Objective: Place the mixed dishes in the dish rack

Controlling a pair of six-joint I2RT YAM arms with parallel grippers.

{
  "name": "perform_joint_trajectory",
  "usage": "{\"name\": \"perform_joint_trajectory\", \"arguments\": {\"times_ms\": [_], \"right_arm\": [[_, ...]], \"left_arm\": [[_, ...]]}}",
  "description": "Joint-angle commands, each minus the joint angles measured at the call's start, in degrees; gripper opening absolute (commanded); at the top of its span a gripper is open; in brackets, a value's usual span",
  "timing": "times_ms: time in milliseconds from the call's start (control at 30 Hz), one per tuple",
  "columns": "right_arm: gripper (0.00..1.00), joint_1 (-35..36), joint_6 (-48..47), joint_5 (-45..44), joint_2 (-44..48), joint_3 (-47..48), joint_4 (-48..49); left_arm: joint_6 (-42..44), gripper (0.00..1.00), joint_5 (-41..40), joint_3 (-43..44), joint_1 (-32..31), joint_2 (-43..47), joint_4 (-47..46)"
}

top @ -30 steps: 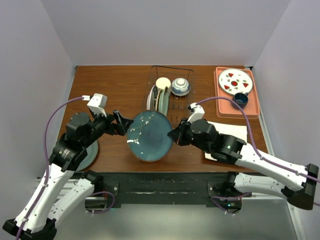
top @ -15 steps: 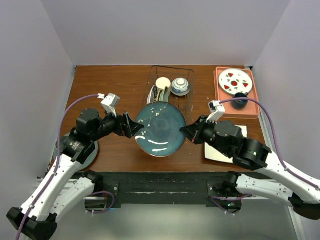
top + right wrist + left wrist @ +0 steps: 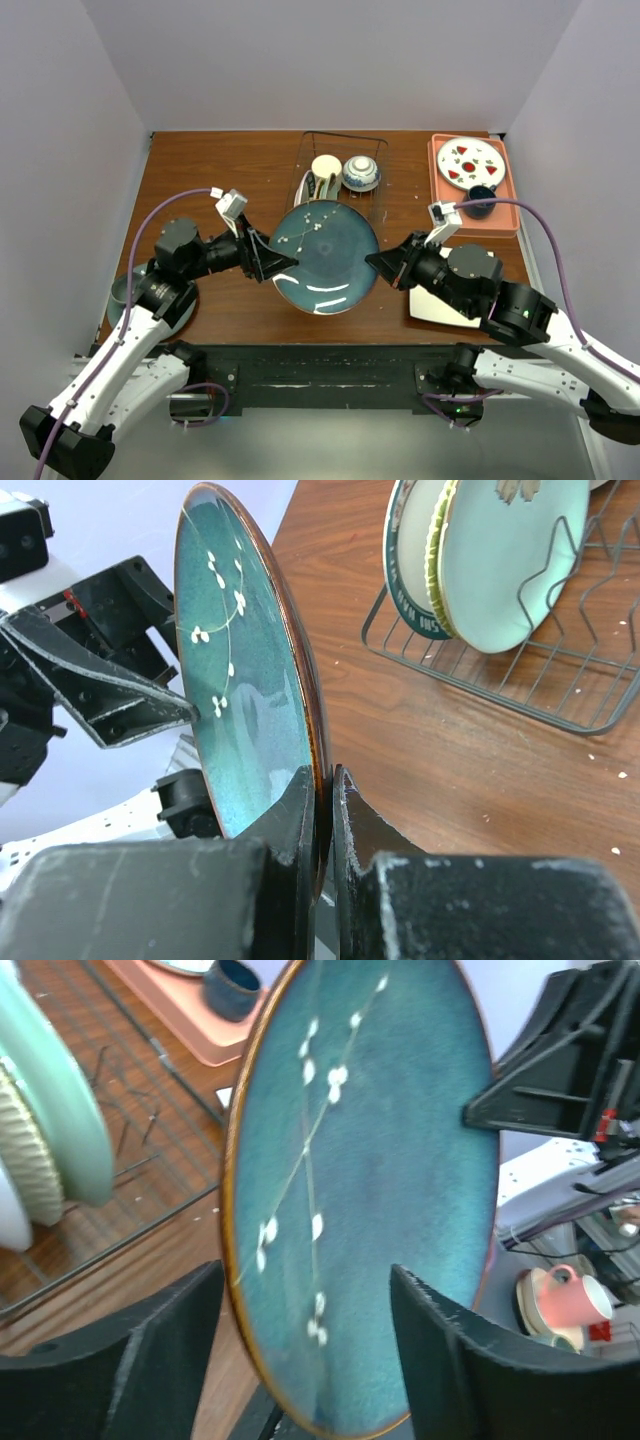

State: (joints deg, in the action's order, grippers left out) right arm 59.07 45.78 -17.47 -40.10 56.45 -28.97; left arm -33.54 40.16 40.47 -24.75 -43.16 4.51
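The teal-blue plate (image 3: 325, 257) (image 3: 240, 680) is held tilted, face up, above the table, just in front of the dish rack (image 3: 345, 190). My right gripper (image 3: 375, 262) (image 3: 325, 780) is shut on its right rim. Open, my left gripper (image 3: 283, 264) (image 3: 305, 1360) straddles the plate's (image 3: 370, 1190) left rim, one finger on each side with a gap. Standing in the rack (image 3: 500, 690) are the pale green flower plate (image 3: 510, 560) and the plate with the dark patterned rim (image 3: 400, 570). The cream mug (image 3: 325, 166) and the patterned bowl (image 3: 361, 172) sit there too. The white square plate (image 3: 440, 305) lies under my right arm.
A pink tray (image 3: 475, 215) at the back right carries a white plate with red marks (image 3: 470, 163) and a dark blue cup (image 3: 482, 198). A grey-green plate (image 3: 122, 290) lies at the front left under my left arm.
My right arm carried the teal-blue plate right and up. My left gripper's jaws have narrowed around its left rim.
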Motion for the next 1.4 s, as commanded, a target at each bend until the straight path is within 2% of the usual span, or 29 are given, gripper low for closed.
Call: {"name": "perform_joint_trajectory", "arguments": {"times_ms": [0, 33, 100, 200, 233, 300, 500, 567, 667, 700, 767, 867, 1067, 1367], "right_arm": [[0.00, 0.1, 2.1, 2.4, 1.5, 2.7, 14.6], [0.00, 0.0, 2.2, 2.4, 1.6, 2.4, 14.8], [0.00, 0.0, 2.4, 3.0, 1.6, 2.2, 15.2], [0.00, 0.1, 2.6, 3.0, 1.3, 2.0, 14.6], [0.00, 0.0, 2.7, 2.4, 1.2, 2.0, 14.4], [0.00, 0.0, 2.9, 1.6, 1.3, 1.9, 13.2], [0.00, 0.0, 4.0, -5.5, 1.9, 1.4, 6.9], [0.08, 0.0, 4.4, -9.0, 1.9, 1.6, 4.5], [0.46, 0.0, 4.6, -13.8, 1.4, 1.7, 0.4], [0.66, 0.0, 4.8, -15.1, 1.2, 2.0, -2.2], [0.85, 0.0, 5.5, -17.4, 0.4, 2.4, -4.2], [0.95, 0.0, 5.5, -20.1, -0.2, 3.0, -6.8], [0.97, 0.0, 5.5, -23.7, -1.1, 3.3, -8.6], [0.97, 0.0, 7.7, -28.4, -5.3, 5.1, -13.2]], "left_arm": [[-3.5, 0.63, 4.9, -0.3, 0.4, 0.5, -6.5], [-3.5, 0.57, 5.1, -0.5, 0.4, 0.5, -6.9], [-3.6, 0.52, 5.4, -0.5, 0.4, 0.5, -7.1], [-3.6, 0.33, 5.7, -0.5, 0.4, 0.4, -7.3], [-3.8, 0.18, 5.8, -0.5, 0.4, 0.4, -7.4], [-4.2, 0.00, 5.8, -0.3, 0.4, 0.4, -7.2], [-4.2, 0.00, 2.6, 1.1, 0.4, 0.8, -4.8], [-2.9, 0.00, 0.4, 2.2, 0.4, 1.3, -2.3], [-0.9, 0.00, -4.5, 5.0, 0.4, 1.8, 1.4], [-0.2, 0.00, -7.8, 7.1, 0.4, 1.8, 3.8], [1.6, 0.00, -13.1, 9.3, 0.4, 1.3, 6.5], [3.3, 0.00, -17.3, 13.1, 0.4, 0.2, 9.8], [5.2, 0.00, -22.6, 18.7, 0.4, -3.7, 10.3], [9.2, 0.00, -32.8, 35.2, -1.4, -15.8, 11.7]]}}
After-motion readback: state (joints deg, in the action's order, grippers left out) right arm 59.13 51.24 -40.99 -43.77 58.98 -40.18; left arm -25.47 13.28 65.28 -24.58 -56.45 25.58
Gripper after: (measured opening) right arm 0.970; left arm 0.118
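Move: The blue plate, pinched at its other rim by the right hand, has its middle about 8 cm to the right of the left hand, level with it; its near rim is already between the open left fingers. The dish rack's middle lies roughly 29 cm ahead, 12 cm right and 26 cm below, the green plate in it about 23 cm ahead, 8 cm right and 19 cm below. From the right hand, the blue plate's middle is some 9 cm left. The left fingers close on the blue plate's left rim and pinch it; only then do the right fingers open wide and let go, that hand pulling off about 6 cm right, 4 cm forward and a little down, turning clockwise. The left hand dips briefly, then carries the plate some 9 cm forward towards the rack, a little left and up, turning about 25 degrees counter-clockwise. ##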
